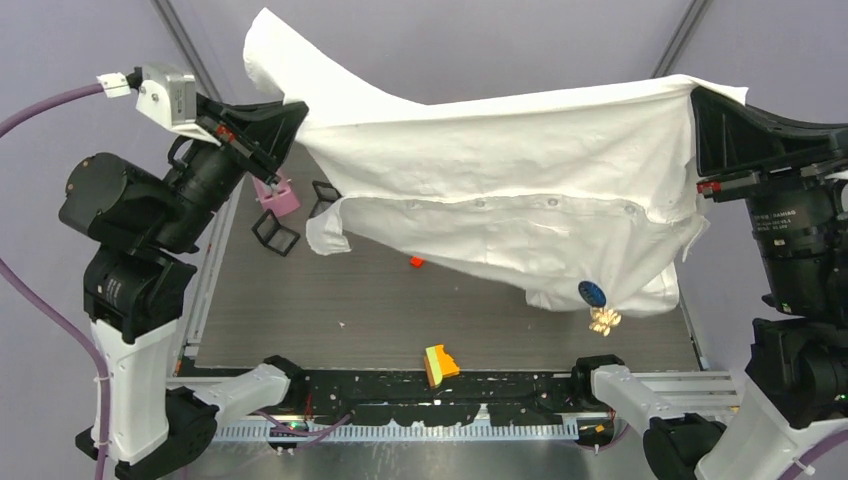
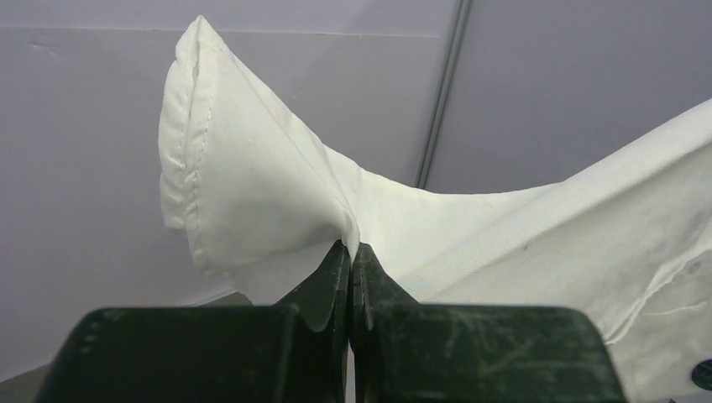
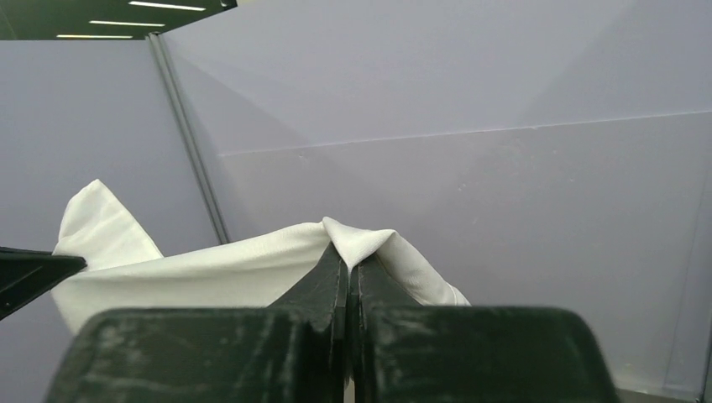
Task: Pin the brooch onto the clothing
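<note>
The clothing (image 1: 500, 170), a white button-up shirt, hangs stretched in the air between both arms above the table. My left gripper (image 1: 290, 125) is shut on its left end; in the left wrist view the fabric (image 2: 252, 185) bunches at my gripper (image 2: 350, 248). My right gripper (image 1: 700, 110) is shut on the right end, and in the right wrist view cloth (image 3: 252, 269) folds over my gripper (image 3: 348, 256). The brooch (image 1: 592, 293), a dark-blue disc with a gold dangling part (image 1: 604, 320), sits on the shirt's low front edge.
On the dark table (image 1: 330, 320) lie a pink block (image 1: 277, 195), black-framed cube boxes (image 1: 274, 233), a small red piece (image 1: 416, 262) and an orange-and-green block (image 1: 440, 363) near the front edge. Grey walls surround the cell.
</note>
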Controlling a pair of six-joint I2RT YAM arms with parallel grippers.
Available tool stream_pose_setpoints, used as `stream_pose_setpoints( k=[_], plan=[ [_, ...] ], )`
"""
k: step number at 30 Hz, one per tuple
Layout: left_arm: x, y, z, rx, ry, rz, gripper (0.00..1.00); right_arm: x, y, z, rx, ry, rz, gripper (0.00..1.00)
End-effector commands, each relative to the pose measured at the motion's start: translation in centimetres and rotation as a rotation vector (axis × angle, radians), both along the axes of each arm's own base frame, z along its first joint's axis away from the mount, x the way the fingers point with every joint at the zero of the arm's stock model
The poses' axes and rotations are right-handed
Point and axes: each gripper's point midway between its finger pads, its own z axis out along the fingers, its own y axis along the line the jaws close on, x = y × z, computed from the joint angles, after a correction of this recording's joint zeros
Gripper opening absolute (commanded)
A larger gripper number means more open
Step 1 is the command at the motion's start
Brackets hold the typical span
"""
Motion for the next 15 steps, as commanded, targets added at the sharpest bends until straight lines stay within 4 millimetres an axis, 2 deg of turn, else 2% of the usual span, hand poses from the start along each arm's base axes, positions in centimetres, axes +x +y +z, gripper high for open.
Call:
stream_pose_setpoints(
  k=[1,3,6,10,11,12,13,14,15],
  plan=[
    [4.9,0.0,-3.2,0.056,0.11,0.121,0.0,6.4,-1.7,-1.5,-0.005,0.069,-0.134,0.01],
    [8.3,0.3,-5.8,0.093,0.18,0.222,0.0,9.4,-1.9,-3.0,-0.006,0.109,-0.159,0.01],
    [14.3,0.7,-11.0,0.139,0.299,0.321,0.0,16.0,-2.3,-7.2,-0.004,0.203,-0.208,0.01],
    [22.4,2.1,-19.7,0.117,0.471,0.407,0.0,26.1,-3.8,-15.3,0.001,0.337,-0.337,0.01],
    [24.2,2.3,-21.8,0.116,0.509,0.416,0.0,29.1,-4.3,-18.4,-0.007,0.396,-0.378,0.01],
    [26.2,2.1,-24.5,0.128,0.557,0.416,0.05,30.8,-4.6,-20.1,-0.008,0.407,-0.397,0.1],
    [27.5,1.9,-26.3,0.136,0.587,0.416,0.22,33.8,-4.6,-23.8,-0.031,0.481,-0.412,0.2],
    [28.8,1.6,-28.1,0.15,0.624,0.411,0.45,35.3,-4.7,-25.1,-0.041,0.515,-0.417,0.47],
    [29.8,1.2,-29.3,0.16,0.652,0.402,0.69,38.0,-4.5,-29.0,-0.061,0.603,-0.415,0.61]
  ],
)
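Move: Ahead of both hands and far below lies the aim of the stretched clothing, the middle of the table: for the left hand some 23 cm forward, 16 cm right and 61 cm down; for the right hand about 29 cm forward, 25 cm left and 67 cm down. The brooch hangs on the cloth roughly 33 cm below the right hand, 4 cm back and 1 cm left of it. A red brick on the table lies about 22 cm ahead of that hand and 30 cm left. Flinging the held-up clothing out over the table, both arms speed forward and down together from their high pause, each covering about 35 cm, first mostly forward, then ever more downward. The pinched fingers tip down some 30 degrees as they go and stay shut on the cloth until the very end, when both grippers start to open. ##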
